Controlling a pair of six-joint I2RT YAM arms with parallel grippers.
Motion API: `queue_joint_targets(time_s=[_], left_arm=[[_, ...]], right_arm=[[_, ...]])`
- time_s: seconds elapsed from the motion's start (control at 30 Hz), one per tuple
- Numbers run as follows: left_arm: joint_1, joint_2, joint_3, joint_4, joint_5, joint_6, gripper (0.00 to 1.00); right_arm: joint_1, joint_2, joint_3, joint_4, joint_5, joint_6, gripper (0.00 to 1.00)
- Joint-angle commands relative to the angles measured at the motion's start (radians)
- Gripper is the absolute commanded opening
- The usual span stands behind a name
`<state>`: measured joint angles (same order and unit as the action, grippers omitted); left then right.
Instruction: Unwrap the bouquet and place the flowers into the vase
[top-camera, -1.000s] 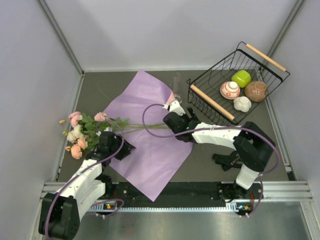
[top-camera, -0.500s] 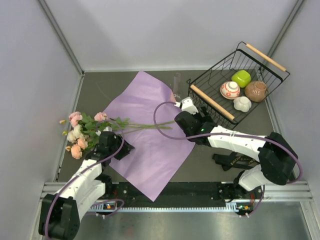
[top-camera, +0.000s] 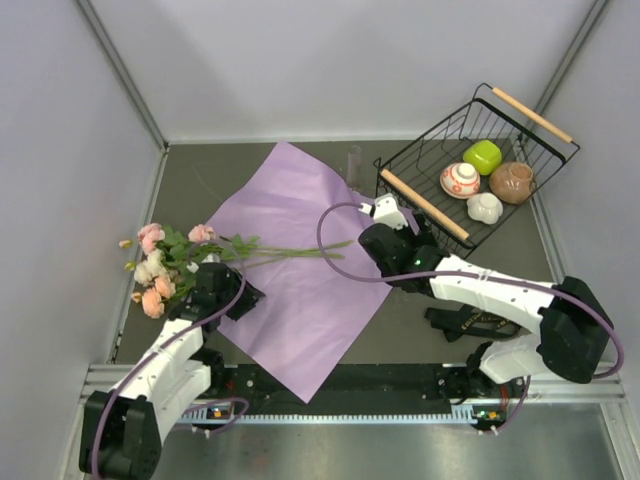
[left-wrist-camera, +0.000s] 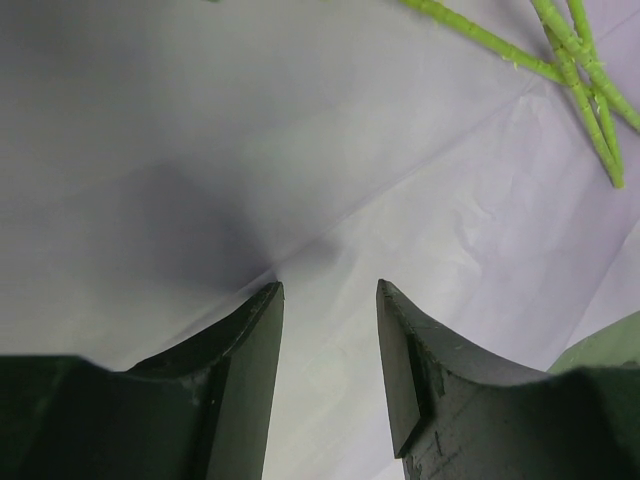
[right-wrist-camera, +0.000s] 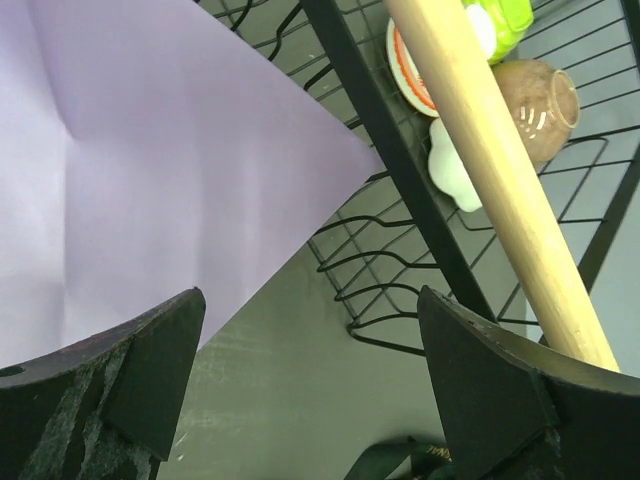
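The flowers (top-camera: 165, 265), pink, cream and peach roses, lie at the table's left with their thin green stems (top-camera: 295, 252) stretched rightwards over the flat lilac paper sheet (top-camera: 300, 300). The stem ends (left-wrist-camera: 585, 75) show in the left wrist view. My left gripper (top-camera: 243, 297) (left-wrist-camera: 330, 285) sits low over the sheet just below the stems, jaws apart, only paper behind the gap. My right gripper (top-camera: 388, 212) (right-wrist-camera: 312, 292) hovers wide open over the sheet's right corner (right-wrist-camera: 330, 150), beside the basket. The vase (top-camera: 354, 160), a small clear cylinder, stands behind the sheet.
A black wire basket (top-camera: 425, 205) (right-wrist-camera: 400, 240) with wooden handles (right-wrist-camera: 480, 150) stands at the back right, holding a green cup (top-camera: 482, 156), a patterned bowl (top-camera: 460, 180), a brown pot (top-camera: 512, 182) and a white piece (top-camera: 485, 207). A black ribbon (top-camera: 462, 322) (right-wrist-camera: 420, 462) lies under the right arm.
My right arm has swung right, off the stem ends to the sheet's right corner, toward the basket's near corner, staying open. The stems stay on the paper. The left arm has barely moved.
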<state>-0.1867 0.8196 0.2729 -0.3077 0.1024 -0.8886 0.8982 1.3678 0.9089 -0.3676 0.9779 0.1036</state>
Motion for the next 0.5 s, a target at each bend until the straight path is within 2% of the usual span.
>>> queue_joint_targets(time_s=[0.0,0.17,0.33,0.47], left_arm=[[0.029,-0.013,0.006,-0.048,-0.076,-0.013,0.48],[0.076,-0.02,-0.014,-0.064,-0.095,-0.038,0.48],[0.15,-0.022,-0.012,-0.105,-0.093,-0.007,0.47],[0.259,-0.04,-0.014,-0.136,-0.093,0.033,0.47]], right_arm=[[-0.008,-0.081,0.025,-0.013,-0.102,0.051,0.89],[-0.008,-0.105,0.005,0.088,-0.394,0.125,0.89],[-0.008,-0.041,0.004,0.166,-0.551,0.208,0.89],[-0.008,0.036,0.016,0.208,-0.698,0.229,0.89]])
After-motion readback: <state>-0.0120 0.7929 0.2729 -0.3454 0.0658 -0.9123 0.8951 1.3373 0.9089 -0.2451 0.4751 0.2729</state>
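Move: The stems' cut ends lie about 12 cm left of the right hand, nearly level with it and some 15 cm below, on the purple paper, whose middle is about 22 cm left and 6 cm back. The vase stands 11 cm ahead and 12 cm left; the rack, 11 cm ahead and 12 cm right. The leafy part of the stems is about 8 cm ahead and 7 cm left of the low left hand; the roses, 5 cm ahead and 21 cm left. Towards the stems' cut ends the open right hand swings left by about 10 cm, easing slightly back and down, rolling its left side up, turning counter-clockwise and tipping its fingers further down. The leafy stems draw nearer the left hand too, as it skims about 4 cm left just above the paper, fingers still half open, turning some 10 degrees counter-clockwise. Neither hand shows a grip on anything. ##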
